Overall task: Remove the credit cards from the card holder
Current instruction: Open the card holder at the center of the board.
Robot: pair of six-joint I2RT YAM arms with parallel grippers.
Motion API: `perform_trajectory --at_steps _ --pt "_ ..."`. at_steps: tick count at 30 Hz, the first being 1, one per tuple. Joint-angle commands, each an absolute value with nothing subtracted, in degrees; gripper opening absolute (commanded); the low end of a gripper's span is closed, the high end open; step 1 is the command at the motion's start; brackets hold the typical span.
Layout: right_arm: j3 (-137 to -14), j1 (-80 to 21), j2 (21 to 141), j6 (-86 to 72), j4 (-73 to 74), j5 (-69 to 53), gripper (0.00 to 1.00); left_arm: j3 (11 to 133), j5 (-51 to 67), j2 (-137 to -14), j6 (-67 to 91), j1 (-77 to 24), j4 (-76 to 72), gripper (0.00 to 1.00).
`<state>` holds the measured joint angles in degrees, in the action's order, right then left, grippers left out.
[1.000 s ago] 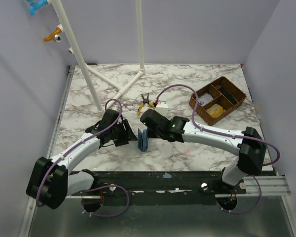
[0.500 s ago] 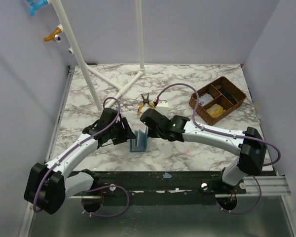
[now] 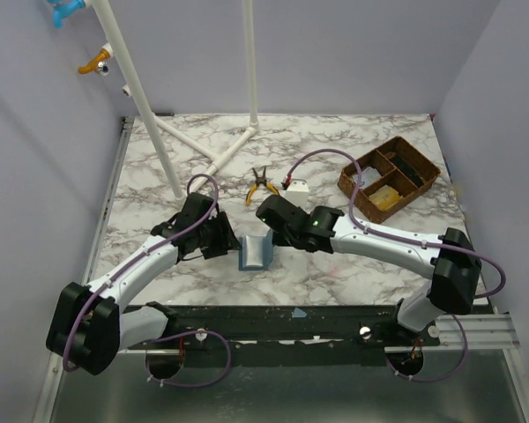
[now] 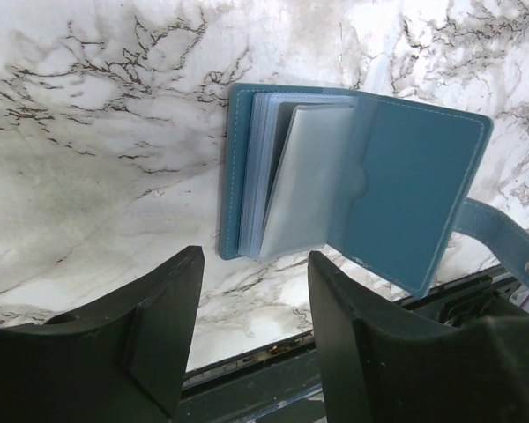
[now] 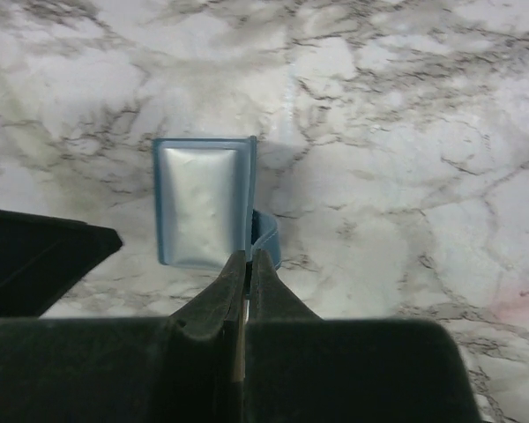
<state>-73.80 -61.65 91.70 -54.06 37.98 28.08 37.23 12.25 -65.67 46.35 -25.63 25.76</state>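
Observation:
The blue card holder point(image 3: 255, 255) lies open on the marble near the table's front edge. Its back cover is flat and its other cover point(image 4: 413, 189) is lifted to the right. Pale, shiny card sleeves point(image 4: 301, 181) fan out from the spine, and I cannot tell the credit cards apart inside them. My right gripper point(image 5: 248, 256) is shut on the end of the raised cover's blue strap point(image 5: 268, 236). My left gripper point(image 4: 254, 264) stands open just short of the holder's near edge, with nothing between its fingers. From above, the left gripper point(image 3: 223, 243) is at the holder's left and the right gripper point(image 3: 270, 231) is at its upper right.
A brown compartment tray point(image 3: 390, 179) sits at the back right. Yellow-handled pliers point(image 3: 261, 185) and a small white block point(image 3: 297, 185) lie behind the grippers. White pipe legs point(image 3: 207, 159) stand at the back left. The table's front edge runs a short way in front of the holder.
The holder stood on edge, nearly closed, a second ago. It has since swung open and now lies low on the table, its cover drawn right by my right gripper. The left gripper stayed beside it.

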Motion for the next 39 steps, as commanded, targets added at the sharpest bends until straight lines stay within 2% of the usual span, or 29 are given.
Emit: perform_trajectory --at_steps 1,13,21,28,31,39 --pt "-67.68 -58.97 89.32 -56.16 41.95 30.35 0.01 37.70 12.51 -67.06 45.36 -25.75 23.94 0.51" --pt "-56.05 -51.30 94.10 -54.76 33.09 25.30 0.01 39.78 13.02 -72.59 45.88 -27.63 22.33 0.43" --pt "-56.60 -49.33 98.75 -52.73 28.62 24.28 0.01 43.22 12.89 -76.59 45.42 -28.63 22.71 0.37" --pt "-57.50 -48.19 99.10 -52.28 27.97 23.77 0.01 45.82 12.01 -80.56 44.05 -28.83 23.39 0.30" --pt "-57.66 -47.99 99.45 -52.26 28.49 23.59 0.01 46.54 11.54 -81.99 43.77 -28.83 23.60 0.24" --pt "-57.61 -47.99 98.61 -51.96 29.01 23.63 0.01 47.74 11.43 -85.09 43.62 -29.69 22.98 0.19"
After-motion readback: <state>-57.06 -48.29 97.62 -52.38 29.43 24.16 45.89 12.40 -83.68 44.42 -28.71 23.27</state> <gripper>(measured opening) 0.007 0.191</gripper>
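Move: The open card holder's cards lie about 5 cm to the right of the left hand, 2 cm ahead and 6 cm below it. The right hand, pinching the cover's strap, heads for the bare table spot about 10 cm to its right, 2 cm ahead and 13 cm below; the card holder lies some 4 cm to its left, 1 cm ahead and 12 cm down. The pliers are about 21 cm beyond the card holder, level with it sideways. Down and to the right, about 12 cm and 10 cm, the right hand swings the raised cover away from the cards, still pinching its strap and tilting some 20 degrees, then eases 2 cm forward and stays low. The left hand sinks, shifts right and edges forward, about 3 cm each, towards the cards' left side, its fingers narrowing from half open to nearly shut; contact there can't be seen. ##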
